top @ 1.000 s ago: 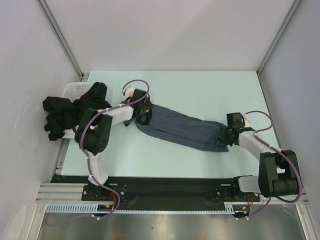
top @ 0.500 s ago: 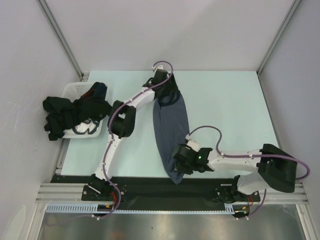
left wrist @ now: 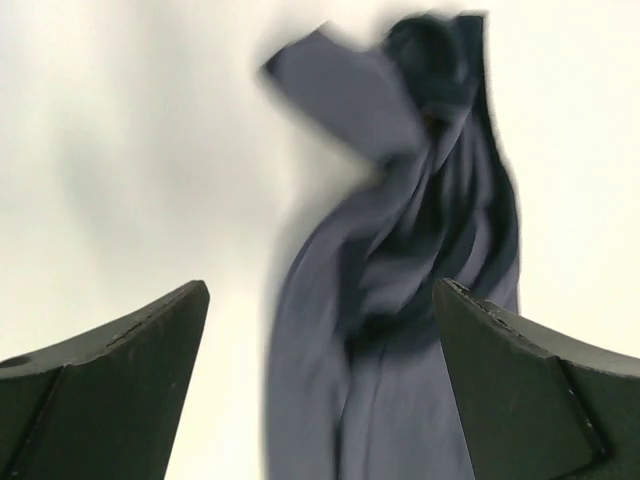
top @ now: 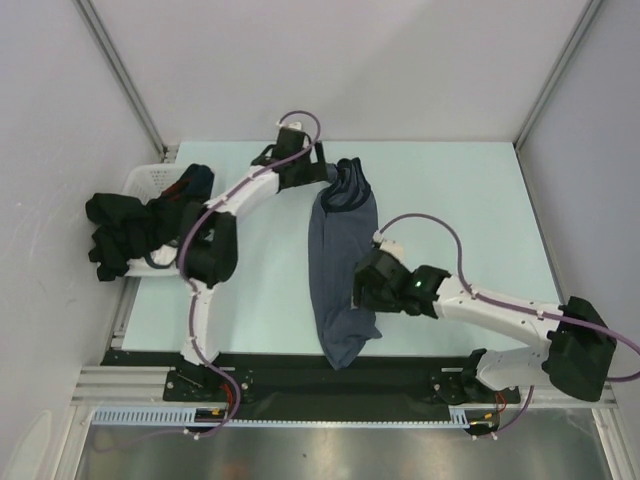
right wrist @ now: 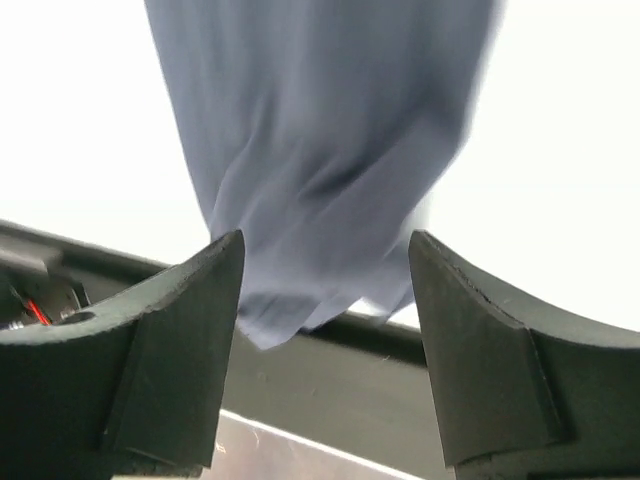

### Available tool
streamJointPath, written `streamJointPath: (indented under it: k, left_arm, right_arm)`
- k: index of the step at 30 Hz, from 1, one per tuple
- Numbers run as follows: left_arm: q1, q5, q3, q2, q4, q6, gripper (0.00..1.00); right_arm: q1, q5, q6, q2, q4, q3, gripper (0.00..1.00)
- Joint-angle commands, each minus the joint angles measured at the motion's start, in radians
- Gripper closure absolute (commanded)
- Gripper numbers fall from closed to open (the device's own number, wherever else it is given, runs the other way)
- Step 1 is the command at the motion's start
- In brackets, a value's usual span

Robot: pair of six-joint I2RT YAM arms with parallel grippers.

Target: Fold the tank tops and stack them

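Observation:
The slate blue-grey tank top lies as a long rumpled strip from the back of the table to its front edge, where the hem hangs over the dark rail. My left gripper hovers open beside the bunched back end; the cloth shows below and between its fingers, ungripped. My right gripper is open above the lower part of the strip, and in its wrist view the right gripper holds nothing. The black tank top is heaped over the basket at the left.
A white basket stands at the table's left edge, with dark clothes spilling out of it. The black base rail runs along the near edge. Grey walls close in the back and both sides.
The blue-grey top swung from lying across the table to running front to back. The left arm reached to the back, the right arm came to the near middle, and the right gripper opened off the hem.

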Motion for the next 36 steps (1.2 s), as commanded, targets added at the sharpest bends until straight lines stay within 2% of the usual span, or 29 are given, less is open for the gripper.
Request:
streamJointPath:
  k: [1, 2, 5, 6, 8, 10, 12, 13, 15, 21, 26, 32, 36]
  left_arm:
    - [-0.01, -0.09, -0.218, -0.292, 0.042, 0.034, 0.0]
    - [-0.01, -0.099, -0.351, -0.39, 0.064, 0.031, 0.0]
    - [-0.012, -0.052, -0.522, -0.508, 0.144, -0.001, 0.0]
    - [-0.015, -0.012, -0.62, -0.569, 0.159, -0.024, 0.0]
    - [-0.025, 0.02, -0.753, -0.637, 0.217, -0.042, 0.01]
    - [-0.044, 0.069, -0.823, -0.662, 0.266, -0.067, 0.02]
    - [-0.057, 0.108, -0.912, -0.677, 0.312, -0.094, 0.08]
    - [-0.067, 0.135, -0.937, -0.676, 0.36, -0.105, 0.21]
    - [-0.071, 0.169, -1.002, -0.662, 0.427, -0.136, 0.29]
    - [-0.082, 0.181, -1.032, -0.593, 0.507, -0.153, 0.25]
    - [-0.082, 0.178, -1.023, -0.546, 0.52, -0.154, 0.24]
    - [-0.084, 0.145, -0.989, -0.49, 0.506, -0.156, 0.33]
    - [-0.084, 0.111, -0.952, -0.44, 0.498, -0.148, 0.45]
  right_arm:
    - [-0.163, -0.058, -0.195, -0.058, 0.028, 0.015, 0.28]
    - [-0.256, -0.086, -0.261, -0.069, 0.066, 0.014, 0.28]
    - [-0.402, -0.221, -0.364, -0.067, 0.132, 0.015, 0.31]
    - [-0.494, -0.27, -0.381, -0.055, 0.177, 0.018, 0.31]
    - [-0.563, -0.362, -0.415, -0.034, 0.236, 0.034, 0.31]
    - [-0.637, -0.417, -0.426, 0.027, 0.267, 0.048, 0.32]
    - [-0.674, -0.457, -0.438, 0.087, 0.306, 0.083, 0.35]
    - [-0.703, -0.48, -0.438, 0.15, 0.312, 0.097, 0.4]
    - [-0.723, -0.511, -0.437, 0.205, 0.35, 0.129, 0.45]
    - [-0.738, -0.532, -0.424, 0.386, 0.436, 0.192, 0.4]
    - [-0.734, -0.514, -0.414, 0.503, 0.459, 0.239, 0.43]
    - [-0.685, -0.407, -0.421, 0.614, 0.427, 0.313, 0.5]
    - [-0.665, -0.321, -0.438, 0.655, 0.389, 0.368, 0.56]
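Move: Back about 18 cm from the left hand, nearly straight behind, is the spot on the folded tank top's left edge that it goes for, some 9 cm lower; the dark strap bunch lies level with this hand and about 6 cm to its right. For the right hand, its spot on the right edge is about 24 cm ahead, 6 cm to the right and 8 cm below; the tank top's hem lies some 8 cm behind that hand and 1 cm left. Drawing back about 19 cm from beside the strap bunch, the left hand first rises, then sinks to the tank top's left edge at mid-length. The right hand sweeps forward some 24 cm and out to the right around the cloth's side, then lowers and eases back left onto the right edge. Both grippers partly close; whether they pinch fabric can't be seen. ##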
